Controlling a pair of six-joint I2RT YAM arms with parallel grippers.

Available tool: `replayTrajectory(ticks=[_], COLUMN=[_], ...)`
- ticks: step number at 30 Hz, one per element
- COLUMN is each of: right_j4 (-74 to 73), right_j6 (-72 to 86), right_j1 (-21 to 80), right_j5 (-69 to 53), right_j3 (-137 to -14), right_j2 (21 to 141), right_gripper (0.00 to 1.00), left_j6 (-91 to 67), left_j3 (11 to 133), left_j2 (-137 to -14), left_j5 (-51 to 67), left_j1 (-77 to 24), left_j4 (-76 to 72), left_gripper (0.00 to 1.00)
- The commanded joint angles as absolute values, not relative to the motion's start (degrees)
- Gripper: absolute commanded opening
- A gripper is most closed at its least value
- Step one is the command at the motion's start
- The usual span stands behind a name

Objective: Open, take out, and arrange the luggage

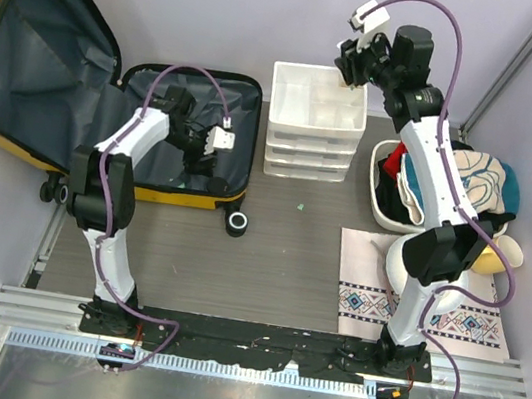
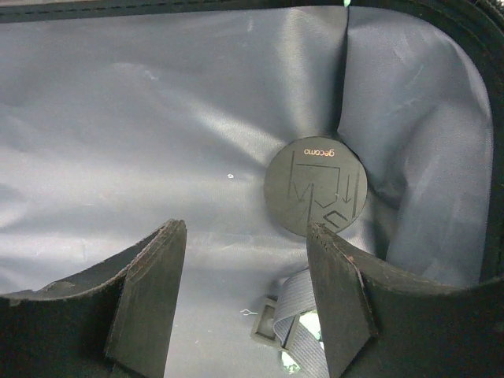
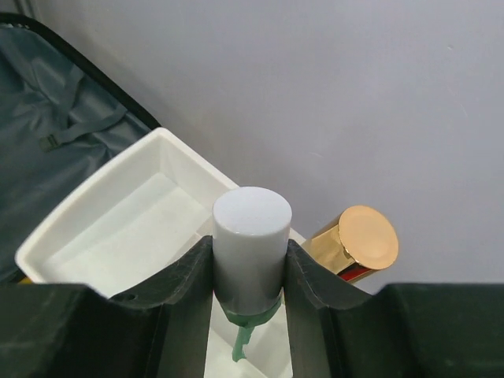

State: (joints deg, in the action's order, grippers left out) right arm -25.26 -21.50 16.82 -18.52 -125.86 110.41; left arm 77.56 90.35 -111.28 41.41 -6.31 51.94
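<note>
The yellow luggage (image 1: 180,196) lies open at the left, its lid leaning back and its dark grey lining (image 2: 157,118) bare. My left gripper (image 1: 216,143) hangs inside the lower half. It is open (image 2: 244,228), with nothing between its fingers. Below it lie a round black logo disc (image 2: 315,189) and a grey strap with a buckle (image 2: 279,319). My right gripper (image 1: 350,71) is shut (image 3: 249,244) on a white-capped bottle (image 3: 252,220) with a green body. It holds the bottle upright over the top tray of the white drawer organizer (image 3: 94,228).
The drawer organizer (image 1: 311,141) stands at the back centre against the wall. A gold-capped bottle (image 3: 364,240) stands beside the held one. A white basin (image 1: 379,202) heaped with clothes sits at the right. A patterned mat (image 1: 362,296) lies before it.
</note>
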Motion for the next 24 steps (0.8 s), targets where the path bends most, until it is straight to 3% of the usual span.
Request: replayTrajectory(ticks=[1,6,14,19,21,24], right_j4=[-19.34,-17.84,-18.8,-21.26,-22.32,-23.2], right_j6=[-29.52,-33.84,-38.23,-38.76,-38.24,-36.92], right_j1=[16.61,15.73,15.73,15.73,15.73,15.73], right_j5=[-16.61,-19.86,-22.06,-22.5,-23.64,-25.56], right_j3=[-122.53,-122.43,-120.76,-119.53,-120.14,-120.41], right_j2=[109.95,112.05,113.91,113.64,113.47,112.5], right_gripper=[0.01,0.01,0.19,0.65,0.77,0.83], left_j6=[74.8,74.62,73.57,72.33,72.33,73.82], left_j3=[89.83,88.42,87.28,87.45,88.06,90.43], left_j2=[-107.67,-106.79,-105.73,-105.56,-105.56,-106.43], left_j5=[42.8,42.19,41.49,41.31,41.48,42.1], left_j1=[-6.24,-6.15,-5.8,-5.01,-4.83,-4.13], left_j4=[48.69,48.51,48.43,48.95,49.74,53.34], left_gripper=[0.66,0.66,0.66,0.67,0.69,0.72])
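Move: Below the right hand, with the white bottle already in its fingers, the small compartment in the right half of the white organizer's top tray lies about 15 cm down, 3 cm ahead and 2 cm left. The gold can stands some 7 cm ahead of the hand, 1 cm right and 11 cm lower; the tray's large section is about 9 cm left, 2 cm ahead. From the left hand, the compartment is about 15 cm ahead, 24 cm right and 14 cm higher. Sinking about 8 cm and easing some 3 cm forward, the right hand lowers the bottle towards the organizer's small compartment, while its wrist rolls so that the hand's left side dips roughly 15 degrees. It slows near the bottom, and only then do the fingers spread to nearly twice their gap and let go of the bottle. The left hand hovers open over the suitcase. ##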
